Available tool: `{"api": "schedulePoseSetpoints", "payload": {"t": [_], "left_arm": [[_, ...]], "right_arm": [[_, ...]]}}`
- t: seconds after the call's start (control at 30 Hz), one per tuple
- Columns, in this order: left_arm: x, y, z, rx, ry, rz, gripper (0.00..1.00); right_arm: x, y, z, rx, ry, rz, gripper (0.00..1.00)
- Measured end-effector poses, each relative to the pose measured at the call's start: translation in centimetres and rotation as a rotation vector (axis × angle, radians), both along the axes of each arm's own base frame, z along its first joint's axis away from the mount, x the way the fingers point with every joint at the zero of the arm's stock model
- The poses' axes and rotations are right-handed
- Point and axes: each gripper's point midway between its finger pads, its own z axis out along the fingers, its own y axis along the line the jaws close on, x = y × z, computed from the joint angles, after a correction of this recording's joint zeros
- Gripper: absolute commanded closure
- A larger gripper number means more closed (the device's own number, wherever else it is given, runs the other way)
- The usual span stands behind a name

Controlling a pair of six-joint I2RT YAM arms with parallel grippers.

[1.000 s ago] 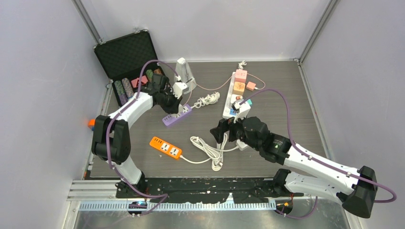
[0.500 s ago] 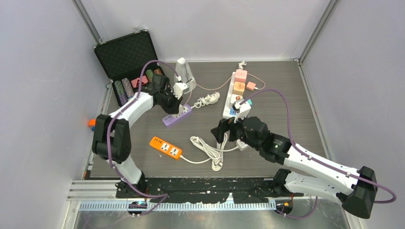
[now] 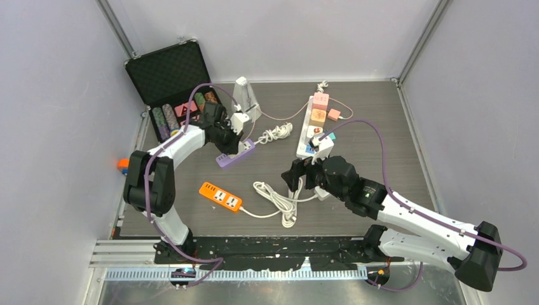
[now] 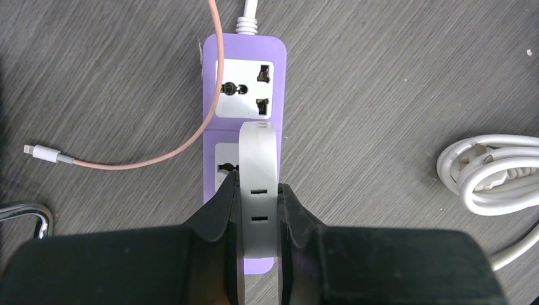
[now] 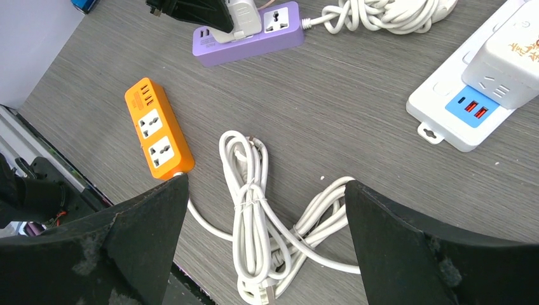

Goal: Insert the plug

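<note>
The white plug [image 4: 257,165] is clamped between my left gripper's [image 4: 257,190] black fingers, so that gripper is shut on it. The plug stands over the nearer socket of the purple power strip [image 4: 243,44], covering most of that socket; its pins are hidden. The farther socket is uncovered. From the right wrist view the plug [image 5: 246,18] sits right on the purple strip [image 5: 254,41]. In the top view the left gripper [image 3: 230,138] is over the strip [image 3: 236,153]. My right gripper [image 5: 264,190] hangs open above a white cable bundle [image 5: 254,203], holding nothing.
A thin pink cable [image 4: 127,164] crosses the purple strip's left edge. An orange power strip [image 3: 220,197] lies in front. A white power strip [image 3: 313,124] with adapters is at the back right, another white cable coil [image 3: 274,133] is beside the purple strip, and a black case [image 3: 171,76] sits back left.
My left gripper with the plug has shifted slightly toward the purple strip. The right arm has not moved.
</note>
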Motion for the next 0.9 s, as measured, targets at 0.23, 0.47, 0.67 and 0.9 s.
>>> {"api": "schedulePoseSetpoints", "payload": {"t": [0.23,0.47,0.67,0.9], "left_arm": [[0.0,0.2,-0.1,0.003,-0.050,0.022,0.68],[-0.7,1.5,-1.9,0.064,-0.077,0.063,0.01],[0.1,1.5,0.6,0.041,-0.150,0.098,0.00],[0.3,2.0,6.3,-0.003,-0.287,0.170,0.00]], "right_arm": [[0.1,-0.1,0.0,-0.001,0.001,-0.005,0.03],[0.1,-0.4,-0.3,-0.012,0.010,-0.011,0.04],[0.1,-1.0,0.0,-0.016,0.018,-0.025,0.04],[0.8,-2.0,2.4,0.001,0.023,-0.076,0.03]]}}
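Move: The white plug is still between the left fingers, just below the hand point, on the purple power strip, whose middle lies about 1 cm back, 1 cm left and 3 cm down. The coiled white cable lies some 10 cm right and 5 cm farther out, the orange strip about 13 cm back and 5 cm left. From the right hand the plug is roughly 13 cm ahead, 16 cm left and 13 cm below. Left fingers spread, release the white plug, dip 2 cm, then rise about 8; right hand edges up and rightward. ##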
